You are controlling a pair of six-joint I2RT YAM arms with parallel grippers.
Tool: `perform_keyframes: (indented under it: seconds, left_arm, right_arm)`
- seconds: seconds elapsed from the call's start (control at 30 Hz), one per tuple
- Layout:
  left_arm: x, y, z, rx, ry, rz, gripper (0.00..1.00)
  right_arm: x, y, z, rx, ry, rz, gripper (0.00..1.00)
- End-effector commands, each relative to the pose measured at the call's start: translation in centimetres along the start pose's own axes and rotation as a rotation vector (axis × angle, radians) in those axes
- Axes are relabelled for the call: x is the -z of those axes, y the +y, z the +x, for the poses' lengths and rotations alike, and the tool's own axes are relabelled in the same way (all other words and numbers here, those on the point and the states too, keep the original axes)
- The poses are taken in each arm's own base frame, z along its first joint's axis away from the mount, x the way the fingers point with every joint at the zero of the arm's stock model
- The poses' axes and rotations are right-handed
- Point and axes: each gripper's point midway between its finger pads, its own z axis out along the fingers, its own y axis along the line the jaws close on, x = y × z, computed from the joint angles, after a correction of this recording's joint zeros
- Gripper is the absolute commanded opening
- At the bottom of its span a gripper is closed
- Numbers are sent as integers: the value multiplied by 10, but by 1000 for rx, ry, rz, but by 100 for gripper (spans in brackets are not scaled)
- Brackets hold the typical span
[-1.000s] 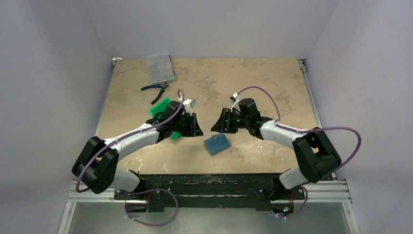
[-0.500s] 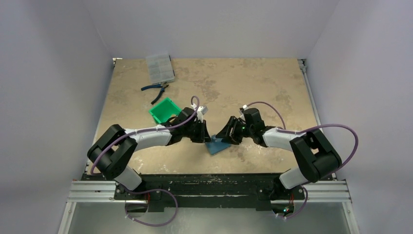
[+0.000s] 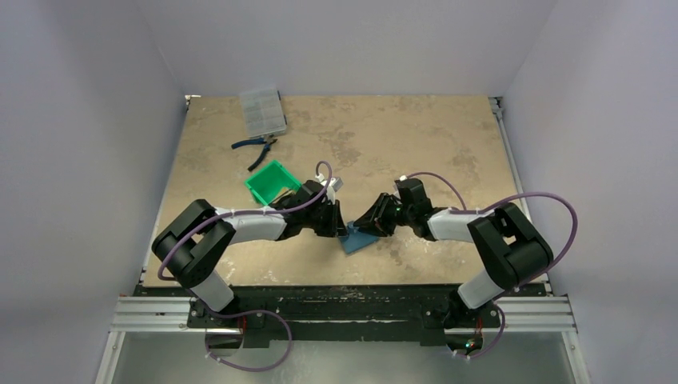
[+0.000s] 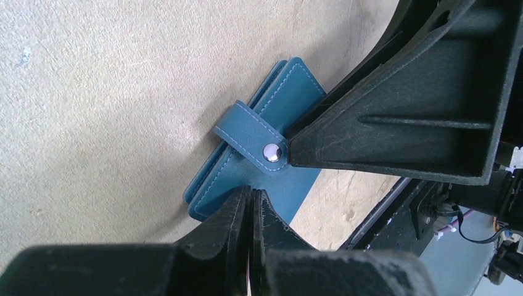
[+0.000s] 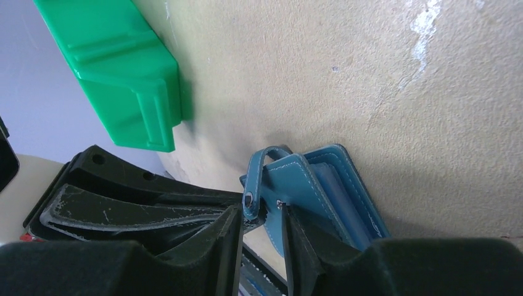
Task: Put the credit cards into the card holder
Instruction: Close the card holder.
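The card holder (image 3: 357,238), a teal-blue wallet, lies folded on the table near the front middle. In the left wrist view its clasp tab (image 4: 247,131) lies loose over the cover (image 4: 290,185). My left gripper (image 3: 339,227) is shut, and its tips (image 4: 250,192) rest on the wallet's near edge. My right gripper (image 3: 365,225) is open by a narrow gap (image 5: 259,219), and the end of the clasp tab (image 5: 251,185) stands between its fingertips. The wallet (image 5: 336,185) is slightly lifted there. No credit cards are in view.
A green plastic tray (image 3: 270,182) stands just left of and behind my left gripper, and also shows in the right wrist view (image 5: 117,68). Blue-handled pliers (image 3: 254,146) and a clear compartment box (image 3: 262,110) lie at the back left. The table's front edge runs close in front of the wallet.
Both grippers have moved in from either side and come down onto the wallet. The left arm has mostly come off the green tray, most of which now shows.
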Motion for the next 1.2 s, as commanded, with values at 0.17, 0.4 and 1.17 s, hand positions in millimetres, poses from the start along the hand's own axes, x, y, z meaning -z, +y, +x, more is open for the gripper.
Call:
perform_keyframes:
  seconds: [0.17, 0.4, 1.17]
  left_arm:
    - [-2, 14, 9, -5, -3, -49, 0]
    - [0, 17, 10, -8, 0, -63, 0]
    - [-3, 28, 16, 23, 7, -109, 0]
  right_arm:
    - [-6, 11, -7, -14, -17, -30, 35]
    - [-10, 20, -7, -11, -2, -50, 33]
    - [-5, 26, 2, -21, 54, -73, 0]
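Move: The closing strap of the card holder ends just in front of my right fingertips, about 1 cm to their left, level fore and aft and 1 cm lower. The holder's body is centred some 3 cm back of that hand and 2 cm below. From my left hand the strap end is roughly 2 cm right and 1 cm forward, the holder's middle about 4 cm right and 1 cm back; the green tray stands some 17 cm left and 12 cm forward. I ease my right hand left, a little over 1 cm with a slight forward drift, over the strap end beside its snap, and shut its part-open fingers fully there, meeting the strap with their tips. The wrist barely turns. My left hand stays put, shut, its fingertips still resting on the left end of the holder. ##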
